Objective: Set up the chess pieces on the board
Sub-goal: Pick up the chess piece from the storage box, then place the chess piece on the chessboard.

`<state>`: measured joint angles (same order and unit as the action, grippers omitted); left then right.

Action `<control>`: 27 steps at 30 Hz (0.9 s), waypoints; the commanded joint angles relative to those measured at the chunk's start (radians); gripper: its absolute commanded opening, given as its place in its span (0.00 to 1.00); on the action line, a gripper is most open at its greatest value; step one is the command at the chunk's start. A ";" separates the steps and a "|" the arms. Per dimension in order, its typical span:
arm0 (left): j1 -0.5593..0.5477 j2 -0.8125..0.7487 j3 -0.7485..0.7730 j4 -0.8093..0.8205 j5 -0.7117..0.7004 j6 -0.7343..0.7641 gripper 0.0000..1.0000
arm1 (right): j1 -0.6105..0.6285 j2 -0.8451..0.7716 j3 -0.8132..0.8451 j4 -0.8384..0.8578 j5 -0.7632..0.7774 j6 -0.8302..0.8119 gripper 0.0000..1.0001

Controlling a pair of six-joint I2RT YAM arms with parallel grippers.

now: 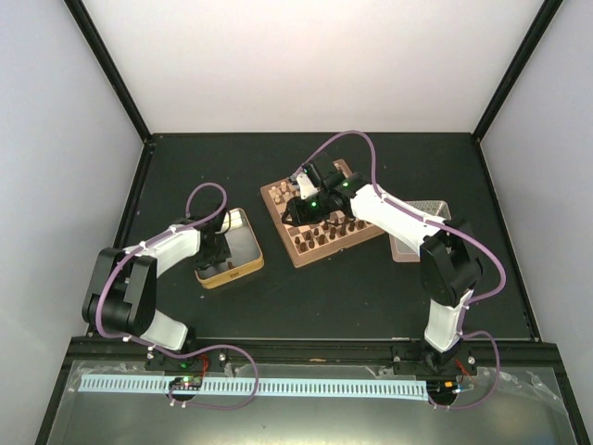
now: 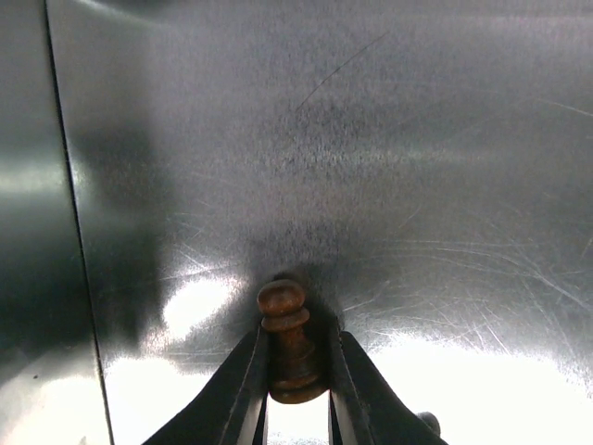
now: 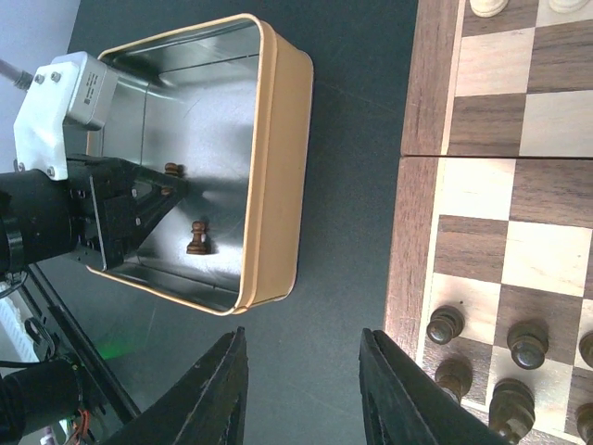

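Down inside the gold-rimmed tin [image 1: 232, 275], my left gripper [image 2: 296, 336] is shut on a dark-brown chess piece [image 2: 287, 320], a pawn pinched by its stem and base. In the right wrist view that gripper [image 3: 165, 184] sits low in the tin [image 3: 283, 139], and a second dark pawn [image 3: 198, 238] lies loose on the tin floor. The board [image 1: 320, 222] holds dark pieces [image 3: 445, 324] along its near rows. My right gripper [image 3: 304, 389] hovers open over the dark table just left of the board's brown rim [image 3: 412, 232], with nothing between its fingers.
Pale chessmen [image 3: 488, 7] stand on the board's far squares. A pinkish tray [image 1: 419, 232] lies right of the board under my right arm. Black frame rails edge the dark table.
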<state>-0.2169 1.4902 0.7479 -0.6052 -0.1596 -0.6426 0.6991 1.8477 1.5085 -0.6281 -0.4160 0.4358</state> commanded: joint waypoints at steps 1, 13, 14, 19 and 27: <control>0.008 -0.039 0.006 0.024 0.028 0.034 0.13 | -0.004 -0.014 0.019 0.015 0.027 0.020 0.34; -0.030 -0.289 0.060 0.224 0.561 0.218 0.14 | -0.054 -0.181 -0.082 0.208 -0.084 0.057 0.37; -0.041 -0.306 0.053 0.269 0.620 0.230 0.14 | -0.063 -0.201 -0.096 0.230 -0.124 0.070 0.38; -0.116 -0.343 0.050 0.474 0.878 0.261 0.14 | -0.111 -0.223 -0.139 0.336 -0.373 0.156 0.44; -0.198 -0.302 0.092 0.666 1.096 0.328 0.13 | -0.125 -0.308 -0.203 0.317 -0.407 0.181 0.59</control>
<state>-0.3901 1.1656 0.7807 -0.0895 0.7616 -0.3851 0.5827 1.6035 1.3304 -0.3202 -0.7681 0.5919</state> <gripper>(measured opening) 0.159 0.589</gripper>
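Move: The left fingers already hold a dark chess piece down in the storage box; it is taken to the right gripper, which waits about 18 cm to the right, 4 cm farther out and some 13 cm higher. Another dark piece stands about 4 cm right and 5 cm back of the held one; the board's middle is roughly 28 cm right and 10 cm ahead. From the right hand the held piece lies about 18 cm left, 4 cm back and 13 cm below, and the board's middle 10 cm right, 6 cm ahead and 13 cm below. Keeping its pinch on the dark piece, the left hand lifts out of the storage box and sweeps to the right, about 21 cm up and 21 cm across towards the right gripper, its wrist swinging some 80 degrees so the fingers go from pointing down to pointing mostly right. The right hand rises about 10 cm to meet it, tipping its left-pointing fingers up about 25 degrees nearer level and opening them wider late in the rise. ##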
